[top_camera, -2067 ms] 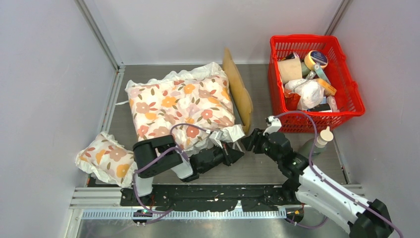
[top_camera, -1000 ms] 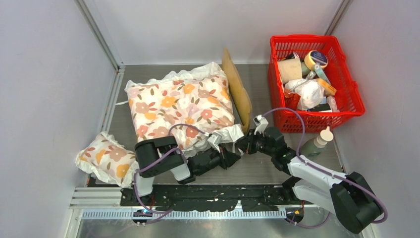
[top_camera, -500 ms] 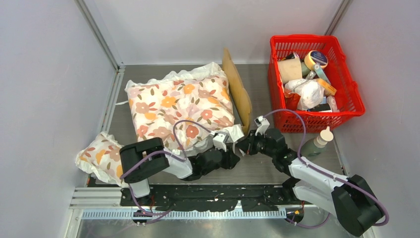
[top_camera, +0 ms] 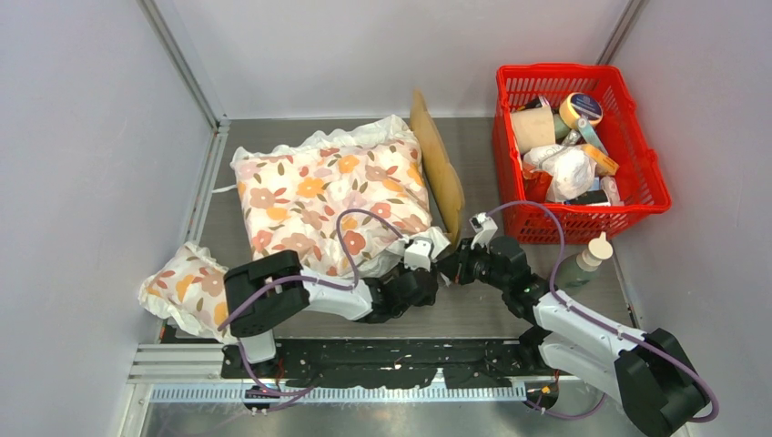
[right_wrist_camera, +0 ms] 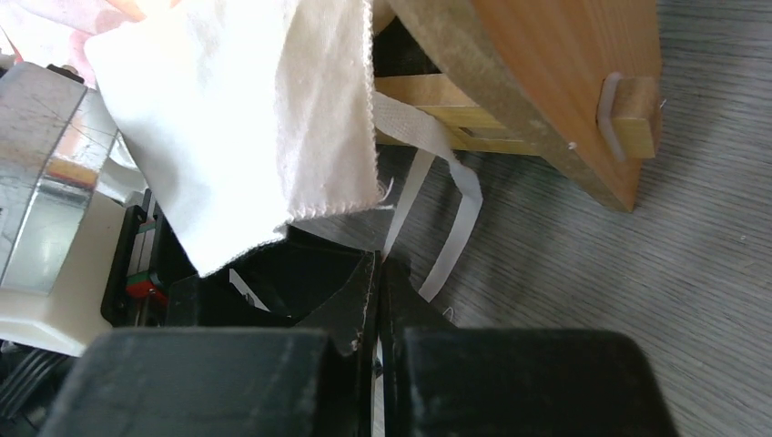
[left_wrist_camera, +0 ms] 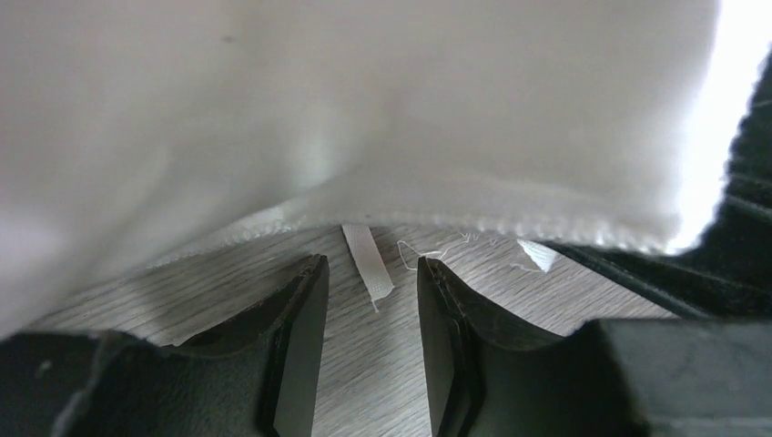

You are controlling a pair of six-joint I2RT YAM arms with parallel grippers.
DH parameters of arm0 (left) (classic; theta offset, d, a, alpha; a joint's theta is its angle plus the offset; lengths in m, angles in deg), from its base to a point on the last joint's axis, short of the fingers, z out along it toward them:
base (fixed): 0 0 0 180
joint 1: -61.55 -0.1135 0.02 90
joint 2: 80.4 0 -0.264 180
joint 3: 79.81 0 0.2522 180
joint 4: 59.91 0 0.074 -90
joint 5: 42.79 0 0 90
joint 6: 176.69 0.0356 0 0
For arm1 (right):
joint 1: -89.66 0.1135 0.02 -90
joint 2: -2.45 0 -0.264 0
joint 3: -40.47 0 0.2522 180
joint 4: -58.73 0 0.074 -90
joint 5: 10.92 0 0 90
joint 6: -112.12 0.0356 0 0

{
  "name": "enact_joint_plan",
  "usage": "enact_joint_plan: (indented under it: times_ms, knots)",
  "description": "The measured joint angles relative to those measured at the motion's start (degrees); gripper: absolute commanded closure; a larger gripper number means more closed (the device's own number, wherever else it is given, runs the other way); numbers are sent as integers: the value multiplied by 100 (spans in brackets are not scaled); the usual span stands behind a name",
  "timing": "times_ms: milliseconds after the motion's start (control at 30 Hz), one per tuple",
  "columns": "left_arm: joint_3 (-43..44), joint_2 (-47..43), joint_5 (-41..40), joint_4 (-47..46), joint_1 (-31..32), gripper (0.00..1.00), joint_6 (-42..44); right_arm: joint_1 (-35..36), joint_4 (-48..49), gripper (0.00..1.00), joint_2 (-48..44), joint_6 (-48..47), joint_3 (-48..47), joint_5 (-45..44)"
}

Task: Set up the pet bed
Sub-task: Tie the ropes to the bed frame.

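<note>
The pet bed shows only its light-wood headboard, standing on edge; the large floral cushion covers the rest. In the right wrist view its wooden frame is close ahead. From the cushion's near right corner hang thin white tie ribbons. My right gripper is shut on one ribbon just below that corner, seen from above beside the bed's foot. My left gripper is open on the tabletop under the cushion's white hem, with another loose ribbon end lying between its fingers, untouched.
A small floral pillow lies at the near left by the left arm's base. A red basket full of items stands at the back right. A bottle stands next to the right arm. Grey walls close in both sides.
My left gripper has opened and moved down under the cushion's corner beside the right gripper. The right gripper has closed on its ribbon.
</note>
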Motion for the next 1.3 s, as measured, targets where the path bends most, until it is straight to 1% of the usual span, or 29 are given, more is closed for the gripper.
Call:
enact_joint_plan:
  times_ms: [67,167,233,300,533,700,767,933,1033,1133,1300]
  knots:
    - [157,48,-59,264,11,61,-24,0,2,95,0,0,0,0]
    - [382,188,-114,472,11,73,-50,0,13,95,0,4,4,0]
    - [468,280,-111,472,11,85,-109,0,26,95,-4,4,24,-2]
    - [461,302,-90,442,11,100,-157,0,33,95,-15,11,50,-13]
    - [339,227,-42,402,11,100,-232,2,70,95,-52,50,87,-17]
    - [-509,-575,-111,522,13,100,-273,2,79,95,-55,68,96,-17]
    - [-702,-815,-116,640,13,100,-267,2,120,95,-55,79,116,-15]
    - [-745,-881,-81,660,15,100,-280,0,289,95,-39,111,256,-17]
    - [-894,-949,-83,461,15,100,-258,0,361,95,-2,111,289,-7]
    - [-1040,-1071,-81,208,13,100,-125,2,417,95,46,109,299,33]
    - [-933,-1342,-85,20,7,100,177,2,522,94,55,111,385,33]
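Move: The loose rope end lies almost between my open left fingertips, about 1 cm ahead, 1 cm right and 1 cm below. My right fingers, already holding the other rope, are about 2 cm right of my left hand and 3 cm higher, so that loose end is roughly 4 cm beneath them. From my left hand, the cover's white corner flap is about 5 cm ahead, 1 cm left and 4 cm up; the headboard's near end, about 7 cm ahead, 4 cm right and 5 cm up. I ease my left hand about 1 cm to the right and slightly down onto the loose rope end and shut its fingers, pinching it. Then I draw it out from under my right hand, about 6 cm left and a little back, and lift some 3 cm, drifting slightly right again. My right hand keeps its pinch on the other rope, sinking about 1 cm. ##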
